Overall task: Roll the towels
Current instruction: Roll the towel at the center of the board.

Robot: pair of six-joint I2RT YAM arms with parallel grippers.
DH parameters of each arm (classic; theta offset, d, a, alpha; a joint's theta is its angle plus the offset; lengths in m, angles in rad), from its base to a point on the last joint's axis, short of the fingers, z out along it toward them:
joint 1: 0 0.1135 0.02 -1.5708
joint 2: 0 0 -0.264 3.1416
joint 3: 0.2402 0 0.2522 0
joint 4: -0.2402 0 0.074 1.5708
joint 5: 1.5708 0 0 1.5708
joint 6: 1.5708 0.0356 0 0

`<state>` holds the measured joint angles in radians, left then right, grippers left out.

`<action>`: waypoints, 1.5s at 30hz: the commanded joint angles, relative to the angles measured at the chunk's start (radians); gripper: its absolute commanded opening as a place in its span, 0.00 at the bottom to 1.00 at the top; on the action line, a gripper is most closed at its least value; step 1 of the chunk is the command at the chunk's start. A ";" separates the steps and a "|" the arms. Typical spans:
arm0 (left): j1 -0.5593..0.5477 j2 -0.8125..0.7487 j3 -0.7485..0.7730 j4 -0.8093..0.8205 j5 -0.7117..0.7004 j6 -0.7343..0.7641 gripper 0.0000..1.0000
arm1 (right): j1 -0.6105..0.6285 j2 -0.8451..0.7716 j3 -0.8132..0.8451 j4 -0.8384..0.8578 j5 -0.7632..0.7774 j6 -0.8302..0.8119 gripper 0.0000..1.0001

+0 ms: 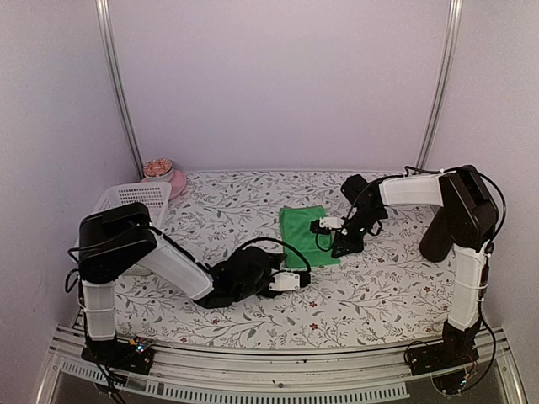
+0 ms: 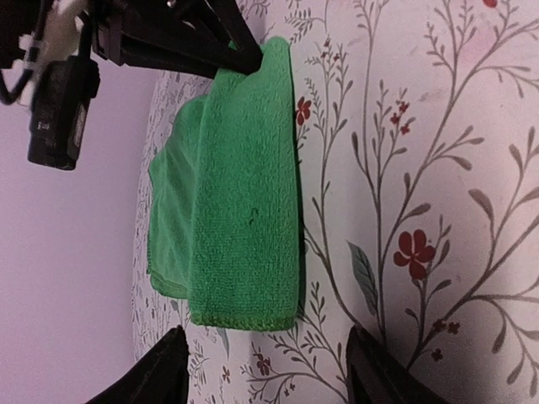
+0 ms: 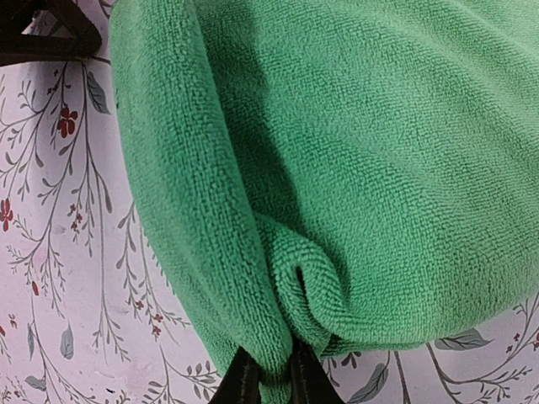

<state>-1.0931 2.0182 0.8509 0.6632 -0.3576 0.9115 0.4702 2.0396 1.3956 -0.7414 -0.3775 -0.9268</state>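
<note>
A bright green towel [image 1: 305, 234] lies partly folded on the floral tablecloth, right of the middle. My right gripper [image 1: 341, 247] is at its near right edge, shut on a bunched fold of the towel [image 3: 337, 143]; the right gripper [image 3: 274, 383] has the cloth squeezed between its dark fingertips. My left gripper [image 1: 293, 273] sits low at the towel's near end. In the left wrist view the left gripper [image 2: 265, 374] is open, its fingers [image 2: 160, 374] wide apart just short of the towel's [image 2: 244, 194] hemmed end and touching nothing. The right gripper's fingers [image 2: 210, 46] show at the towel's far end.
A white mesh basket [image 1: 135, 200] stands at the back left with a pink bowl [image 1: 164, 177] behind it. Metal posts [image 1: 118, 84] rise at both back corners. The floral cloth [image 1: 253, 320] covers the table to its near edge.
</note>
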 commanded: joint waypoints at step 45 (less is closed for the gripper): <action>0.107 0.112 0.320 -0.666 0.301 -0.255 0.00 | -0.017 -0.492 -0.444 0.415 -0.063 -0.222 0.68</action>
<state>-1.0203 2.1254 1.1614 0.2588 -0.2531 0.7635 0.4488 1.6573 1.0683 -0.5182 -0.3985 -1.0550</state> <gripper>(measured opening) 0.039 0.661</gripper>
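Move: The left hand's open fingers stand just short of the left end of the green towel's near fold, about 4 cm ahead, 3 cm right and 2 cm below. The towel's flat part is centred some 10 cm ahead and 9 cm right of the left hand. The right hand already pinches the fold's right end; from this hand the fold's left end lies roughly 12 cm left and 2 cm back. Left hand reaches 5 cm forward-right and down, pinches the fold's left end; right lets go, rising 6 cm. ##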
